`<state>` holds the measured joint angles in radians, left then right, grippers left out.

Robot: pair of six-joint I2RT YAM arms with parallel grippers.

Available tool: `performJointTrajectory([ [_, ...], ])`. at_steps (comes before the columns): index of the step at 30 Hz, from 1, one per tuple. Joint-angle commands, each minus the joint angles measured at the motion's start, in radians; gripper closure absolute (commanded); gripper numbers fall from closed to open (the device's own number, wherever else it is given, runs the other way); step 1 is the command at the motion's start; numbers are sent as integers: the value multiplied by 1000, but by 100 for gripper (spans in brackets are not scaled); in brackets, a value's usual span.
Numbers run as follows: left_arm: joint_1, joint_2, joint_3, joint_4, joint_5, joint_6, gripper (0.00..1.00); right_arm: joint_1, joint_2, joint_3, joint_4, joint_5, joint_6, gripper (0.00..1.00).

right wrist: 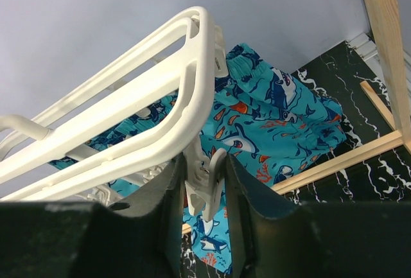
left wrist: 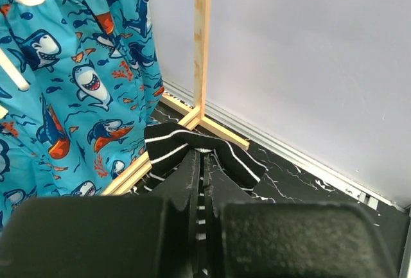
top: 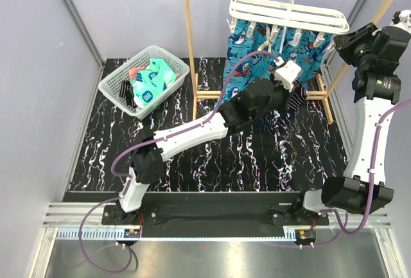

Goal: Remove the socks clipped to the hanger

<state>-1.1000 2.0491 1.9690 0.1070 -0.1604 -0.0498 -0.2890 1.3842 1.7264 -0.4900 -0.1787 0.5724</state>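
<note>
The white slatted hanger (top: pixel 257 8) hangs by its hook from the wooden rack; its frame also shows in the right wrist view (right wrist: pixel 128 104). My left gripper (top: pixel 294 88) is below the hanger and shut on a black-and-white striped sock (top: pixel 298 100). In the left wrist view that sock (left wrist: pixel 168 144) fans out past the closed gripper (left wrist: pixel 204 162). My right gripper (top: pixel 338 39) is at the hanger's right end. Its jaws press both sides of a white dangling clip (right wrist: pixel 209 185), with no sock visible in it. Teal-green (top: pixel 149 85) and coral-pink socks (top: pixel 135 71) lie in the basket.
A white mesh basket (top: pixel 168 60) stands at the back left. A blue shark-print cloth (top: pixel 247 47) hangs behind the hanger. The tall wooden rack (top: pixel 189 47) has floor rails (left wrist: pixel 212 127) near the sock. Grey walls enclose the black marbled table (top: pixel 244 156).
</note>
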Motion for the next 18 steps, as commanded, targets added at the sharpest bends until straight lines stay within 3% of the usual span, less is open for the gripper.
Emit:
performJointTrajectory([
  [1, -6, -76, -16, 56, -36, 11, 100, 4, -30, 15, 35, -27, -19, 66],
  [4, -1, -141, -79, 10, -62, -44, 100, 4, -34, 44, -31, -42, -32, 37],
  [6, 3, -246, -190, 5, -91, -87, 100, 4, -53, 48, -59, -41, -40, 29],
  [7, 14, -282, -228, -1, -97, -99, 100, 4, -60, 45, -91, -39, -46, 18],
  [10, 61, -412, -309, -90, -126, -149, 100, 4, -103, 18, -143, -30, -54, 2],
  [15, 259, -614, -422, -289, -18, -332, 100, 4, -244, -137, -156, -50, -42, 0],
  [18, 460, -713, -551, -319, -4, -363, 100, 4, -345, -269, -119, -137, -37, 0],
])
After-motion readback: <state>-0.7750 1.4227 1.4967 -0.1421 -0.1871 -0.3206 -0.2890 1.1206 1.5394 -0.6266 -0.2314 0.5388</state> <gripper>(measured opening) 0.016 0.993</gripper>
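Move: The left hand already has the striped sock pinched and hanging free; the basket lies about 53 cm to its left, 20 cm farther out and 26 cm below. The rack's left post stands some 33 cm left and 18 cm ahead of this hand, the shark shorts about 10 cm ahead and 6 cm left, a little lower. The right hand's fingers are on the hanger's end peg, right at the hand point; the hanger's middle is some 14 cm left of that hand, 3 cm farther out and 5 cm higher. The left hand keeps its shut grip on the sock and swings it fast to the left, about 25 cm towards the basket, dipping some 2 cm at first, then rising and edging forward, while the wrist turns roughly 20 degrees counter-clockwise and tips down somewhat. The right hand spreads its fingers wide, lets go of the end peg and draws back from the hanger by about 8 cm, drifting a little left and down. ##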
